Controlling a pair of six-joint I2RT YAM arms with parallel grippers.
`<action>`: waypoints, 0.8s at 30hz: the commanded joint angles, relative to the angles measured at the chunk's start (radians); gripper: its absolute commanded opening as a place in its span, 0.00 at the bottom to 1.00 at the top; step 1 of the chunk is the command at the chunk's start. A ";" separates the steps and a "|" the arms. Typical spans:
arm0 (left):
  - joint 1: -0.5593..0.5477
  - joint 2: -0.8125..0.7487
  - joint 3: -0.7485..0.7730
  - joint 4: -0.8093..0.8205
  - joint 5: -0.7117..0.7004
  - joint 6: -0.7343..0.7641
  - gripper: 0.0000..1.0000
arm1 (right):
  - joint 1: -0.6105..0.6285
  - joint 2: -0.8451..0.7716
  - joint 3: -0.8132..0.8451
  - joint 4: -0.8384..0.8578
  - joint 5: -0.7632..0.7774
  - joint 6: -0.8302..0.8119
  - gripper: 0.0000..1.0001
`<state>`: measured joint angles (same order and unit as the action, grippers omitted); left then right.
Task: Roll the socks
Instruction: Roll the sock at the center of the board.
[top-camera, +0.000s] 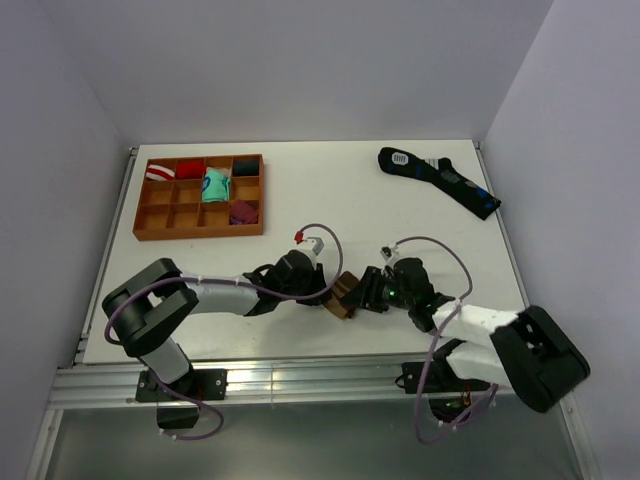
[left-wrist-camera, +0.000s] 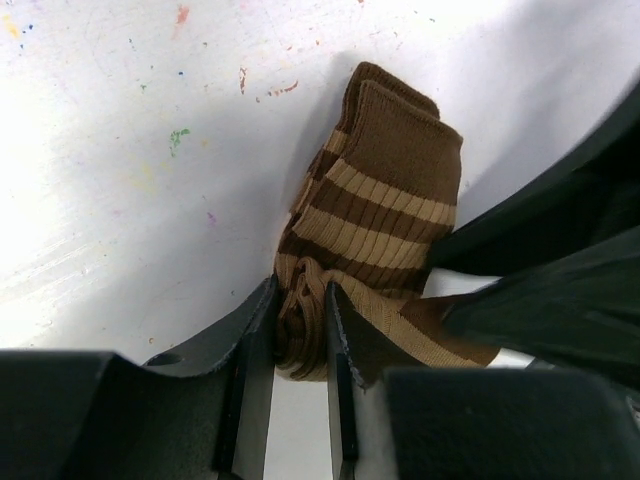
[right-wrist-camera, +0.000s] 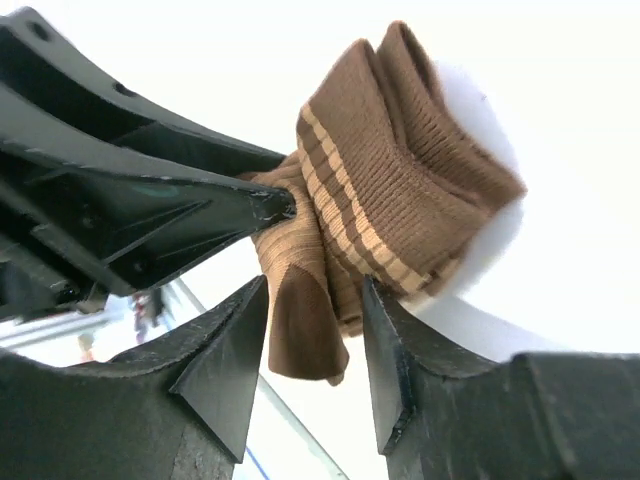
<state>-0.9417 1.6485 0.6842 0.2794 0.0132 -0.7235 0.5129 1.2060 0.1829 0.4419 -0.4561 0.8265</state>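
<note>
A brown sock with tan stripes (top-camera: 346, 294), partly rolled, lies near the table's front edge between both grippers. My left gripper (top-camera: 326, 290) is shut on a bunched fold at the roll's near end; the left wrist view shows the sock (left-wrist-camera: 390, 190) pinched between the jaws (left-wrist-camera: 300, 340). My right gripper (top-camera: 367, 293) is open, its fingers either side of the sock's loose dark end, with small gaps; the right wrist view shows the sock (right-wrist-camera: 400, 180) and that gripper (right-wrist-camera: 312, 350). A black sock with blue marks (top-camera: 440, 180) lies flat at the back right.
A wooden divided tray (top-camera: 146, 222) stands at the back left, holding several rolled socks in red, teal, dark and maroon. The table's front edge and metal rail (top-camera: 300, 378) run just in front of the grippers. The other arm's fingers (right-wrist-camera: 150, 200) crowd the right wrist view.
</note>
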 joint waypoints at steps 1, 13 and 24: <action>0.006 0.028 -0.015 -0.224 -0.029 0.027 0.06 | 0.015 -0.168 0.001 -0.178 0.189 -0.099 0.50; 0.003 -0.015 0.034 -0.414 -0.022 0.050 0.06 | 0.352 -0.363 0.075 -0.227 0.526 -0.239 0.50; 0.017 -0.044 0.057 -0.517 0.057 0.087 0.06 | 0.622 -0.200 0.125 -0.197 0.801 -0.288 0.52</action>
<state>-0.9302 1.5906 0.7574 -0.0433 0.0566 -0.6937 1.1046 0.9672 0.2420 0.2211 0.2173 0.5770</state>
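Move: The left hand already pinches the sock; the folded part lies about 6 cm to its right and 2 cm ahead, the brown flap some 5 cm right and 3 cm back, both roughly 1 cm lower. From the right hand, whose fingers are half open, the brown flap lies about 3 cm left, 2 cm back and 3 cm below. The folded part lies 2 cm left, 3 cm ahead and 2 cm below that hand. Open right hand hops up 5 cm, then sweeps back-left, sinking beside the flap; pinching left drags sock back-left. ##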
